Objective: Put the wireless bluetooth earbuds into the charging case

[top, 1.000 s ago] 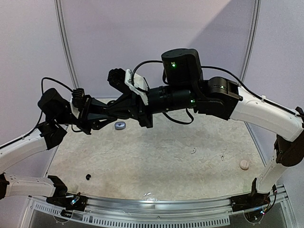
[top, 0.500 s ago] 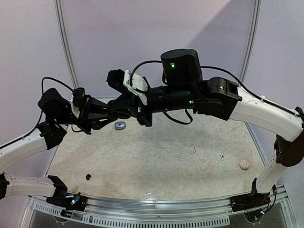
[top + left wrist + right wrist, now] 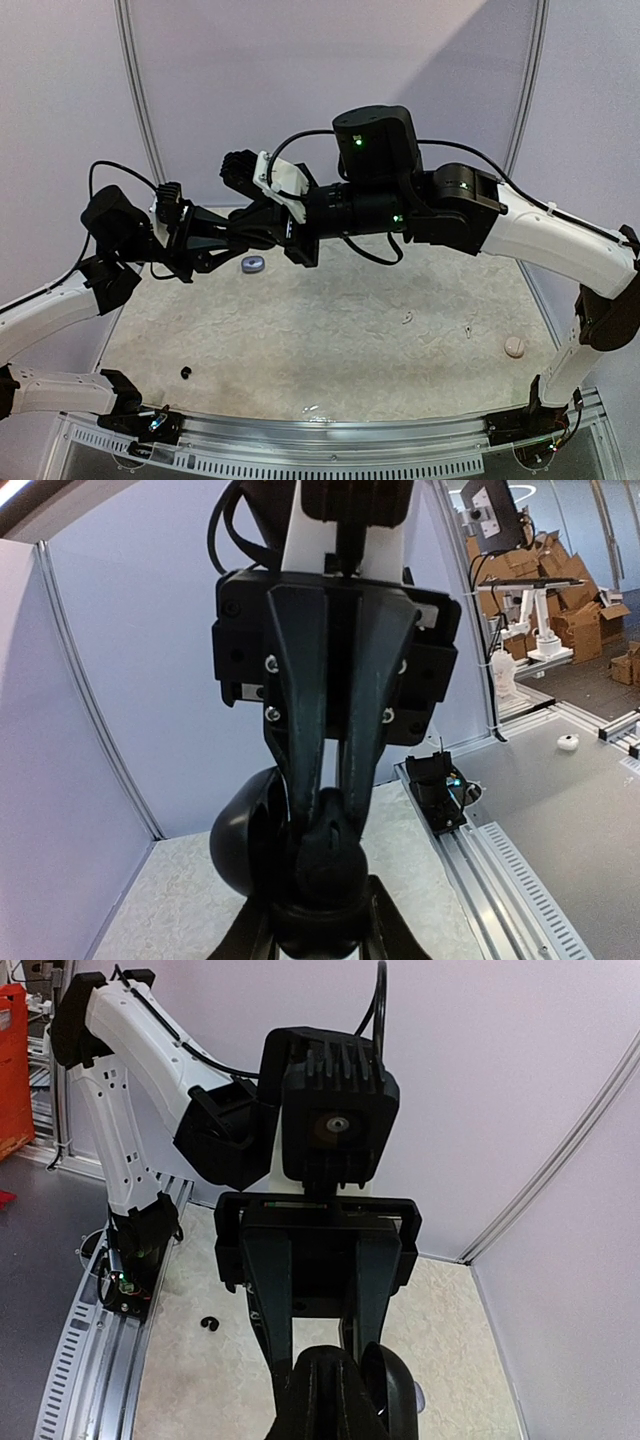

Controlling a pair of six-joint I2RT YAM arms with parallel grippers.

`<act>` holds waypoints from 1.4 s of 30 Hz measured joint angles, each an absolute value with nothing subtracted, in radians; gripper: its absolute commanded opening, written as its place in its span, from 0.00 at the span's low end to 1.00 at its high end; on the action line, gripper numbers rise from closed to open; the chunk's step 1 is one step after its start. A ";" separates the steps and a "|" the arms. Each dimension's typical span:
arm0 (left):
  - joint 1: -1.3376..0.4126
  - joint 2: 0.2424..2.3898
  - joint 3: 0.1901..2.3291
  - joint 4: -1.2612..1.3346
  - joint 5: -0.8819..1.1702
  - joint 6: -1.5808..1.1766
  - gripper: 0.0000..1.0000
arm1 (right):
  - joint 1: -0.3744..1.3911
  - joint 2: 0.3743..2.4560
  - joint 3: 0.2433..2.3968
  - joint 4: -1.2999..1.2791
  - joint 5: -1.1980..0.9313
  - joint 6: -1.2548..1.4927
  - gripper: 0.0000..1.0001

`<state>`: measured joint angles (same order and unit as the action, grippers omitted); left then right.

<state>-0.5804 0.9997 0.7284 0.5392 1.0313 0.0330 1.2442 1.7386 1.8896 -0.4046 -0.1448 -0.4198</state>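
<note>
Both grippers meet in the air over the back left of the table. My left gripper is shut on a black charging case, whose rounded lid stands open to one side. My right gripper is shut, and its tips reach into the case's open body. Whether an earbud sits between those tips is hidden. Loose earbuds lie on the table: a black one at the near left and a white one right of the middle.
A small bluish-white round piece lies on the table under the joined grippers. A pale pink round thing and a thin white bit sit at the right. Purple walls close in the back and sides.
The right arm has drifted slightly to the left, pressing closer to the left gripper. The left arm and the things on the table have hardly moved.
</note>
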 measured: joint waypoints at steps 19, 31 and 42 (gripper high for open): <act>-0.580 1.000 0.726 0.539 0.993 0.014 0.00 | 1.245 1.741 1.890 -0.429 -0.076 -0.414 0.18; -0.580 0.999 0.725 0.539 0.978 0.008 0.00 | 1.246 1.744 1.891 -0.441 -0.069 -0.398 0.26; -0.580 0.999 0.725 0.540 0.967 0.007 0.00 | 1.250 1.744 1.892 -0.438 -0.062 -0.370 0.38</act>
<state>-0.5804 0.9989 0.7254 0.5404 0.9668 0.0071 1.2503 1.7435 1.8923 -0.4377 -0.0616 -0.3698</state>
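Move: The black charging case, lid open, sits at the right hand's fingertips, its middle about 2 cm to the left and 1 cm below. The left hand still grips the case, which lies some 2 cm to that hand's right. Far below the right hand on the table, about 40 cm down, a loose black earbud lies 8 cm back and 16 cm left, and a blue case lies 20 cm ahead and 7 cm left. Right fingers let go of the earbud at the open case: still shut, they ease about 1 cm forward and then 1 cm down into the tray, turning slightly clockwise. They then open to roughly a third while the hand stays put, the rear finger swinging clear and the forward one staying between tray and lid. The left hand keeps its hold on the case, drifting about 1 cm forward. ##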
